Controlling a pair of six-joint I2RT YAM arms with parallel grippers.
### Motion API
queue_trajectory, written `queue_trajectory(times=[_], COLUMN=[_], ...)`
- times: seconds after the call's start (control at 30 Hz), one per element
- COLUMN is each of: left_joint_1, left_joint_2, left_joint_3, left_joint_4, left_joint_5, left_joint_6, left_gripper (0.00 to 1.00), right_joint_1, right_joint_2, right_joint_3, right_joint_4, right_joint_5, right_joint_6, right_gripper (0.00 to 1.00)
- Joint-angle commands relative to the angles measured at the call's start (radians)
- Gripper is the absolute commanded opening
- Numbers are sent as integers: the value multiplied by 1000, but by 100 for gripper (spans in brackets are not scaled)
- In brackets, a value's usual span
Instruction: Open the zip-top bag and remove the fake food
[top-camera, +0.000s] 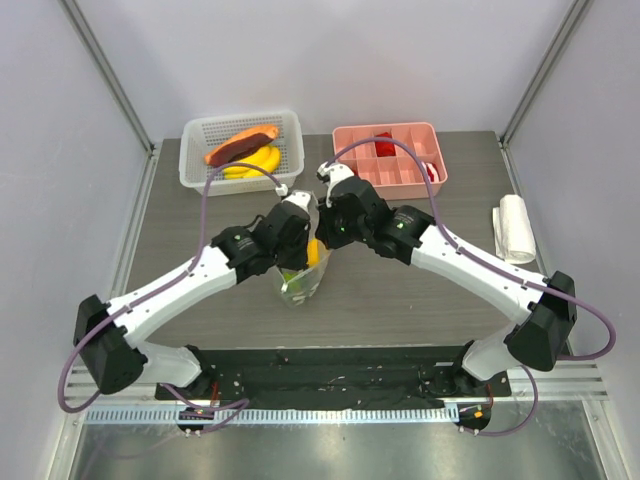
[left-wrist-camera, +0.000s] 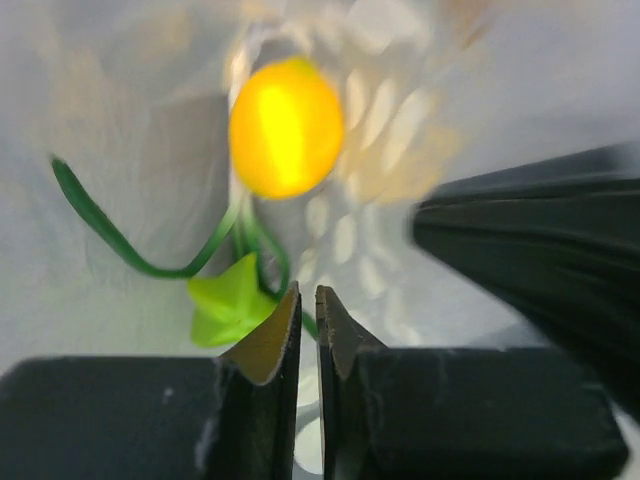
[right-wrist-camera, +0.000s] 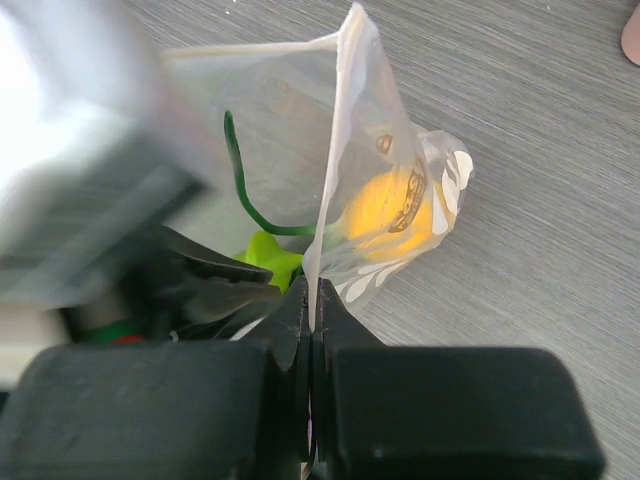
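The zip-top bag (top-camera: 301, 287) stands at the table's middle between both grippers. My right gripper (top-camera: 324, 238) (right-wrist-camera: 312, 296) is shut on one white edge of the bag (right-wrist-camera: 290, 110). My left gripper (top-camera: 302, 243) (left-wrist-camera: 308, 301) is all but shut, with nothing between its jaws, and looks into the bag. Inside lie a round yellow-orange piece (left-wrist-camera: 285, 127) (right-wrist-camera: 395, 210) and a small green star-shaped piece (left-wrist-camera: 230, 301) (right-wrist-camera: 265, 255) with a green stem. The orange-and-maroon sausage (top-camera: 243, 146) and the yellow bananas (top-camera: 256, 163) lie in the white basket (top-camera: 290, 125).
The pink divided tray (top-camera: 345, 140) with small red blocks stands at the back right. A rolled white cloth (top-camera: 514, 228) lies at the right edge. The two arms cross the table's middle, meeting over the bag.
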Motion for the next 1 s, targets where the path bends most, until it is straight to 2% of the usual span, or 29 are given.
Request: queue_trajectory(times=[0.0,0.07,0.17,0.2,0.3,0.63,0.77,0.97], left_joint_1=[11,11,10,10,11,10,10,10], left_joint_2=[48,62,39,24,22,88,71,37], left_joint_3=[60,78,58,52,47,-9,-22,-46], left_joint_4=[-135,-161,-157,-160,-181,-169,-193,-184], left_joint_5=[22,47,78,82,67,85,81,88], left_joint_6=[103,117,126,128,131,129,147,181], left_gripper=[8,6,15,22,29,33,46,56], right_joint_1=[5,5,4,5,5,-4,-10,-18], right_joint_2=[-18,-15,-6,-2,3,6,6,11], right_joint_3=[37,37,34,32,26,9,8,-10], right_joint_4=[7,3,3,3,10,17,16,23], right_joint_5=[34,40,41,41,38,35,34,12], right_joint_6=[-20,-25,-28,-31,-30,-25,-28,-25], right_gripper=[1,1,1,1,1,1,1,1])
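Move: The green star-shaped piece in the bag lies some 9 cm below the left hand, about 2 cm back and 2 cm left. The yellow food is level with it in height, about 3 cm ahead and 3 cm right of the hand; the green stalks lie right beside the star piece. From the right hand, which already pinches the bag's rim, the star piece is about 5 cm back, 7 cm left and 12 cm down. Left hand sinks 6 cm into the bag towards the green star piece, easing back-left and opening its fingers halfway. ##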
